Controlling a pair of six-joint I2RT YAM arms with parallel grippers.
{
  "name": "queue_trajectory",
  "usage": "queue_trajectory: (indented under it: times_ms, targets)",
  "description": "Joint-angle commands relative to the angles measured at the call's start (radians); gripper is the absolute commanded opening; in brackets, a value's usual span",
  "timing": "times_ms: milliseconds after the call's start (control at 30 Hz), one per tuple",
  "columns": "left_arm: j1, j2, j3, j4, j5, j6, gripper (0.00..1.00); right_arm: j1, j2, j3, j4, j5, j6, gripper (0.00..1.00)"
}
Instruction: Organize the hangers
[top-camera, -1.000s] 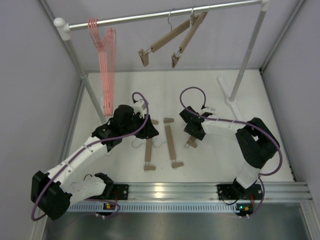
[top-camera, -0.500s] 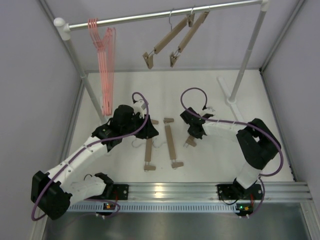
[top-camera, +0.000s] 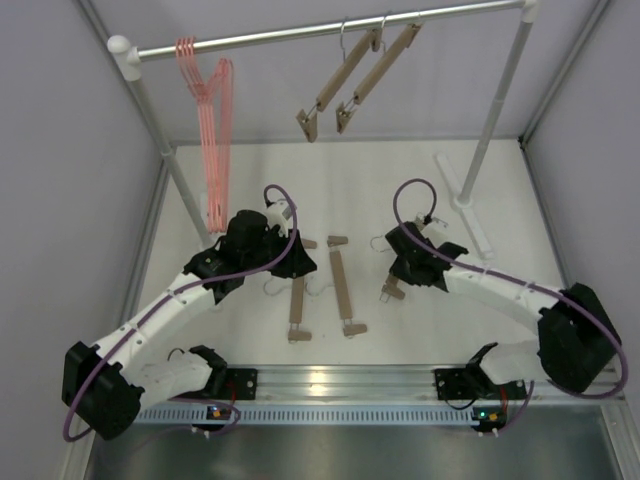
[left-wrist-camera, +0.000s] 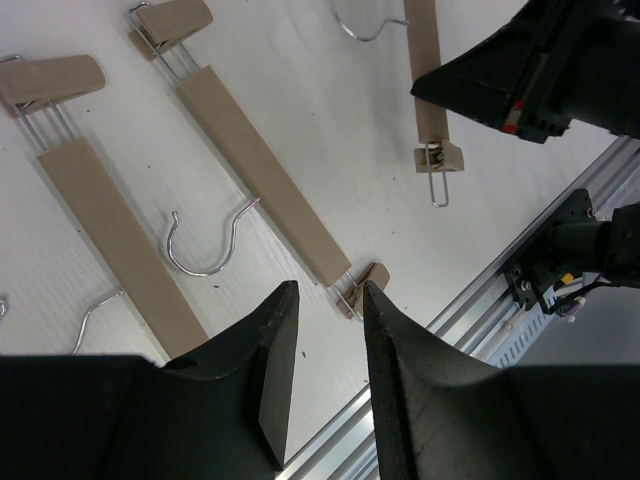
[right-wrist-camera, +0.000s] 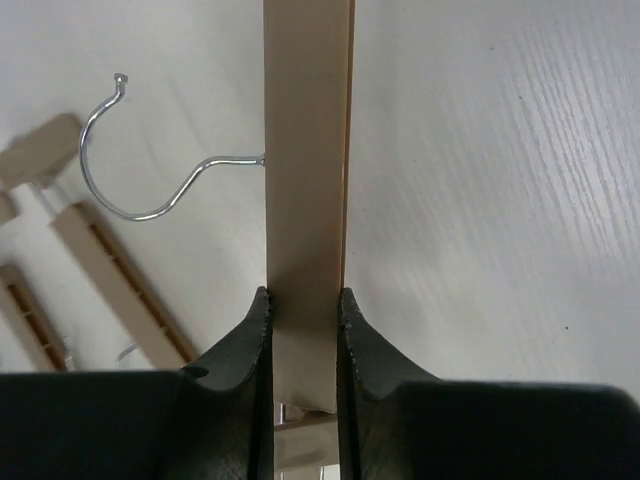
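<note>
Several pink wire hangers (top-camera: 212, 130) hang at the left of the silver rail (top-camera: 290, 36). Two wooden bar hangers (top-camera: 335, 88) (top-camera: 378, 66) hang near its middle. Two more wooden hangers (top-camera: 297, 301) (top-camera: 342, 285) lie on the table; they also show in the left wrist view (left-wrist-camera: 112, 238) (left-wrist-camera: 262, 178). My right gripper (top-camera: 403, 272) (right-wrist-camera: 303, 300) is shut on a fifth wooden hanger (right-wrist-camera: 305, 170), whose clip end (top-camera: 390, 291) sticks out below. My left gripper (top-camera: 296, 262) (left-wrist-camera: 330, 295) is open and empty above the lying hangers.
The rail's white posts stand at the back left (top-camera: 150, 110) and right (top-camera: 500, 100), with a white foot (top-camera: 468, 195) on the table. Grey walls close in on both sides. An aluminium mounting rail (top-camera: 400, 380) runs along the near edge.
My right arm has swung to the right and nearer with the wooden hanger in its grip. The left hung wooden hanger has swung to the right. My left arm has not moved.
</note>
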Motion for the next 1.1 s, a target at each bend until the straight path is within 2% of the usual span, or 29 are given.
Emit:
queue_trajectory:
  times_ms: [0,267,467,867,1067]
  targets:
    - [0.006,-0.010,-0.001,0.021,-0.005,0.009,0.37,0.013,-0.171,0.005,0.001,-0.036,-0.038,0.00]
    - [0.006,-0.005,0.002,0.022,-0.006,0.006,0.37,-0.045,-0.440,0.026,-0.017,-0.143,-0.061,0.00]
    - [0.006,-0.005,0.006,0.021,-0.011,0.006,0.37,-0.153,-0.509,0.136,-0.017,-0.272,-0.097,0.00]
    - [0.007,0.003,0.003,0.022,-0.014,0.010,0.37,-0.398,-0.409,0.493,0.026,-0.516,-0.103,0.00]
    - [0.007,0.003,0.003,0.020,-0.009,0.013,0.37,-0.449,-0.316,0.606,0.121,-0.642,-0.042,0.00]
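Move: The brown hanger already pinched in the right fingers is bound for the rail's free stretch, which lies about 20 cm ahead, straight in line and some 50 cm above that hand. Two hung brown hangers are roughly 18 cm ahead and 40 cm up, about 5 and 12 cm to the left. A brown hanger on the table lies 3 cm back, 13 cm left and 4 cm down. From the left hand, the free stretch is about 22 cm ahead, 18 cm right and 38 cm up. The brown hanger, still clamped in the right fingers, is carried quickly and almost straight up, about 34 cm, towards the rail, easing some 5 cm forward in the second half. On the way the wrist tips up and rolls its left side upward, so the fingers go from pointing steeply down to nearly level, forward and somewhat left. ##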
